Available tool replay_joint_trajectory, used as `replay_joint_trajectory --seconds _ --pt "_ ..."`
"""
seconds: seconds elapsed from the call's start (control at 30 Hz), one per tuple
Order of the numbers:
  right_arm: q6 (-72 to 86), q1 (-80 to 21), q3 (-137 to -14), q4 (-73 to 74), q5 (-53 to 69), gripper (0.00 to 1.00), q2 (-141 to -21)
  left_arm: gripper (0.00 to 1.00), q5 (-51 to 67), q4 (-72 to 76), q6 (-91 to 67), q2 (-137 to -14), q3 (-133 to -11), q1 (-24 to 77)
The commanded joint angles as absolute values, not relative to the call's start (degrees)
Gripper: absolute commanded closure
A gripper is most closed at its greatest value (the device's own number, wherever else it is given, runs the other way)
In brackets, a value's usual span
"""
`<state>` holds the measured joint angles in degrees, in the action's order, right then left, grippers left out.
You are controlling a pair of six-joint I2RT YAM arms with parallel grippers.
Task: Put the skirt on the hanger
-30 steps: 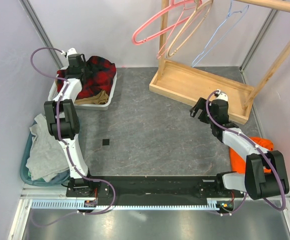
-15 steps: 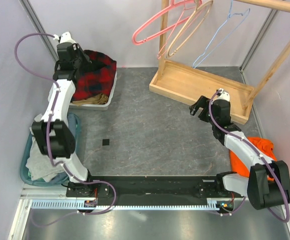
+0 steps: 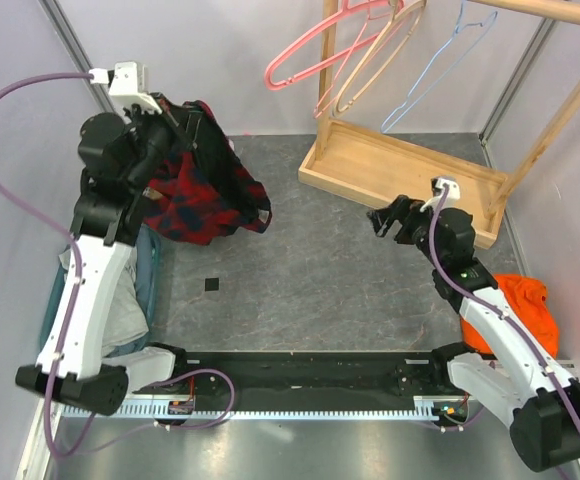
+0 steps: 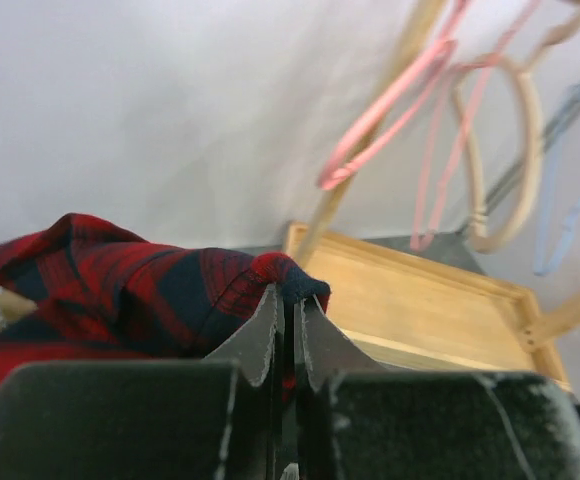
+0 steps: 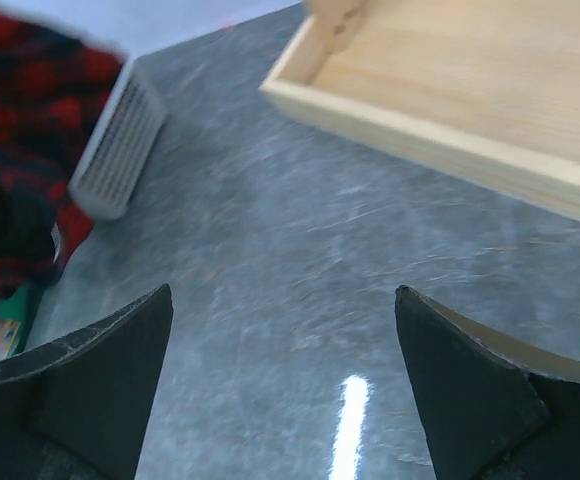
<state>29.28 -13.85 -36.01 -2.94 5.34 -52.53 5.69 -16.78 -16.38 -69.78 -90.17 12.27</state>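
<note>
My left gripper (image 3: pixel 175 118) is raised at the back left and shut on a fold of the red-black plaid skirt (image 3: pixel 205 195), which hangs from it in the air. In the left wrist view the jaws (image 4: pixel 290 295) pinch that plaid cloth (image 4: pixel 140 280). The skirt is in plain view in the top view, hanging from my left gripper. The pink hanger (image 3: pixel 268 72) hangs on the rack at the back, also seen from the left wrist (image 4: pixel 385 115). My right gripper (image 3: pixel 380 222) hovers open over the grey table, nothing between its fingers (image 5: pixel 280 292).
A wooden rack base (image 3: pixel 400 165) stands at the back right, with a pale wooden hanger (image 3: pixel 370 60) and a light-blue hanger (image 3: pixel 440 60) above. A white basket (image 5: pixel 120 140) sits back left. Grey cloth (image 3: pixel 110 310) fills a blue basket; orange cloth (image 3: pixel 515 300) lies right.
My left arm has risen and swung rightward, lifting the plaid skirt out of the white basket. The right arm has shifted slightly left, its gripper still open.
</note>
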Motion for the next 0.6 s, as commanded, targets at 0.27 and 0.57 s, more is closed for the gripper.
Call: replay_joint_trajectory --seconds 0.27,0.57 --pt "23.7 -37.5 -42.2 -20.4 7.2 0.02 -67.0 0.98 11.5 -13.1 -17.6 -57.5 -79.5 15.4" --pt "24.3 -45.5 -50.4 -30.5 6.9 0.04 -90.1 0.98 12.0 -15.9 -17.5 -52.7 -76.2 15.4"
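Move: My left hand already holds the skirt high. The skirt's hanging corner, which my right hand goes for, lies about 28 cm left and 2 cm ahead of that hand, at about its height; from my left hand it is some 15 cm right, 3 cm back and 26 cm down. The wooden tray's middle is roughly 22 cm ahead of my right hand, 14 cm right and 18 cm below. The white basket is some 20 cm ahead of my left hand, 16 cm left and 38 cm down. I sweep my right hand about 21 cm left towards the hanging corner of the skirt, turning it some 30 degrees counter-clockwise and dipping in the later half, its fingers wide open and not yet closing. My left hand keeps its pinch on the skirt and draws back about 6 cm, rising slightly before it sinks below where it began. ##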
